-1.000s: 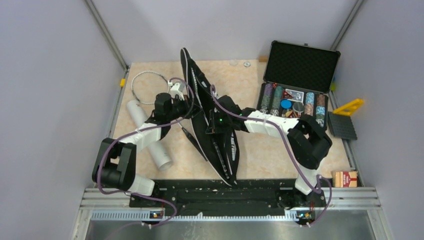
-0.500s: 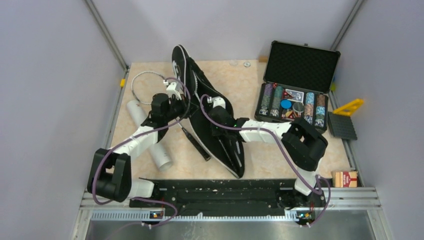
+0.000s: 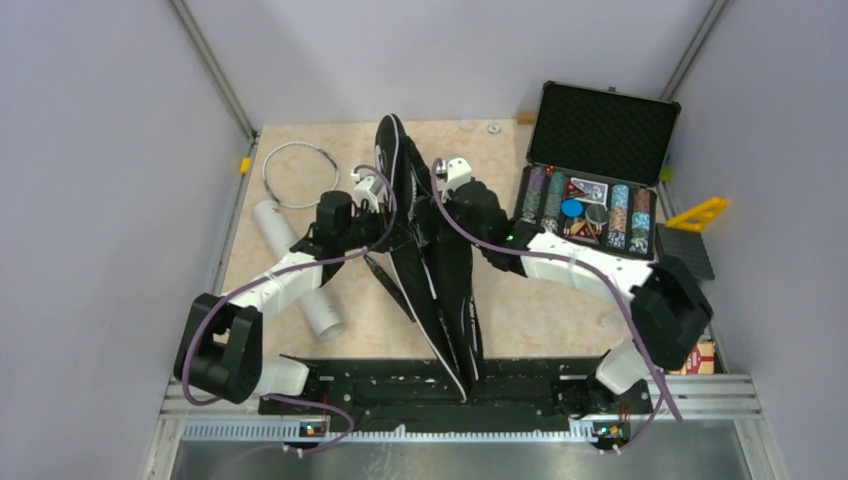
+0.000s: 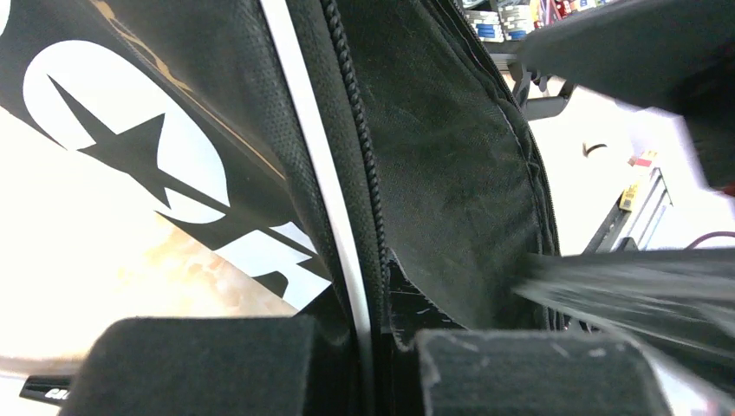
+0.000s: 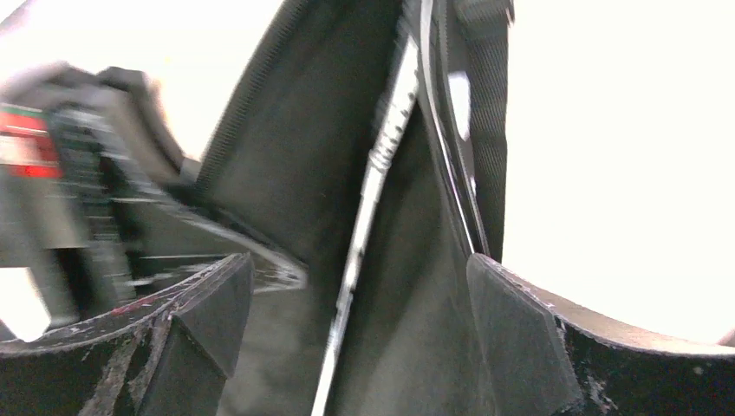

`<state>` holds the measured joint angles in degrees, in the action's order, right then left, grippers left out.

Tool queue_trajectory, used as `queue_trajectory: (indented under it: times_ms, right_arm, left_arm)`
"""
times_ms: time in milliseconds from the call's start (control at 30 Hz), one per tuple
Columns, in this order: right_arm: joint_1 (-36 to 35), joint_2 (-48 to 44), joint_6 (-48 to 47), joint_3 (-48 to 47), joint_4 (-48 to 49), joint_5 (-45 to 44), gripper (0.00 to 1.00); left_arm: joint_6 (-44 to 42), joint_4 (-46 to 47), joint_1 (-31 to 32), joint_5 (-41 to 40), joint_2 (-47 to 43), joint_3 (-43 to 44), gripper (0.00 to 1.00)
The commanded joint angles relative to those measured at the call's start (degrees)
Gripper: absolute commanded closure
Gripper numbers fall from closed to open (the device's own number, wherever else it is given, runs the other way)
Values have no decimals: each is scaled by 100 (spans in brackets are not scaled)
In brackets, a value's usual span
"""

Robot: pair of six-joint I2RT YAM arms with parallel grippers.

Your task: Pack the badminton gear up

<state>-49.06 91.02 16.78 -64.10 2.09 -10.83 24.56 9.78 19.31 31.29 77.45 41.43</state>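
The long black bag [image 3: 450,290] stands on its edge in the middle of the table, running from the back to the near rail. My left gripper [image 3: 392,232] is shut on the bag's zipped, white-piped rim [image 4: 368,347]. My right gripper [image 3: 432,222] is open, with its fingers either side of black bag fabric [image 5: 329,130] and a thin white strip. A white-framed racket [image 3: 292,175] lies at the back left, with a black handle [image 3: 392,290] showing beside the bag. The white tube [image 3: 300,275] lies under my left arm. No shuttlecock is in view.
An open black case of poker chips [image 3: 600,130] stands at the back right. Right of it lie a yellow triangle [image 3: 700,213] and a black ribbed block [image 3: 685,252]. A small red box [image 3: 690,352] sits near the right front corner.
My right gripper has opened, letting go of the bag, and has moved up and back. The bag has swung more upright and straight. My left gripper stays shut on it.
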Motion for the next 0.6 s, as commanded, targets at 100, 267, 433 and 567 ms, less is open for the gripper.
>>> queue_trajectory:
  times_ms: [100, 267, 433, 567]
  right_arm:
    - [27, -839, -1128, 249, 465, 12, 4]
    - [184, -608, -1420, 251, 513, -589, 4]
    - [500, -87, -1245, 143, 824, -89, 4]
    - [669, 451, -1098, -208, 716, 123, 7]
  left_arm:
    - [-202, 87, 29, 147, 99, 310, 100]
    - [-215, 59, 28, 143, 99, 327, 100]
    - [-205, 68, 25, 159, 135, 313, 100]
    - [-231, 37, 24, 137, 115, 291, 100]
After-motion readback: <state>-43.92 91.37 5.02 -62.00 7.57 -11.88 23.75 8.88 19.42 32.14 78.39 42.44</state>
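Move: The right hand, open above the bag's mouth, has the badminton bag's right zipped rim about 4 cm ahead of it, 4 cm to its right and some 5 cm below. The rim that the left hand pinches is roughly 8 cm to the right hand's left and 4 cm back; the loose racket's handle is about 12 cm left, 18 cm back and 17 cm below. From the left hand, the right rim is about 8 cm ahead and 12 cm to the right. With its fingers already wide and staying so, the right hand bobs up about 6.5 cm above the bag's open mouth, then arcs forward and to the right, sinking the same 6.5 cm, to come to the right zipped rim with one finger on either side, about 4 cm forward and 4 cm right of its start; its fingertips tip up some 10 degrees on the way. The left hand stays put, still pinching the left rim and holding the bag's mouth open. ##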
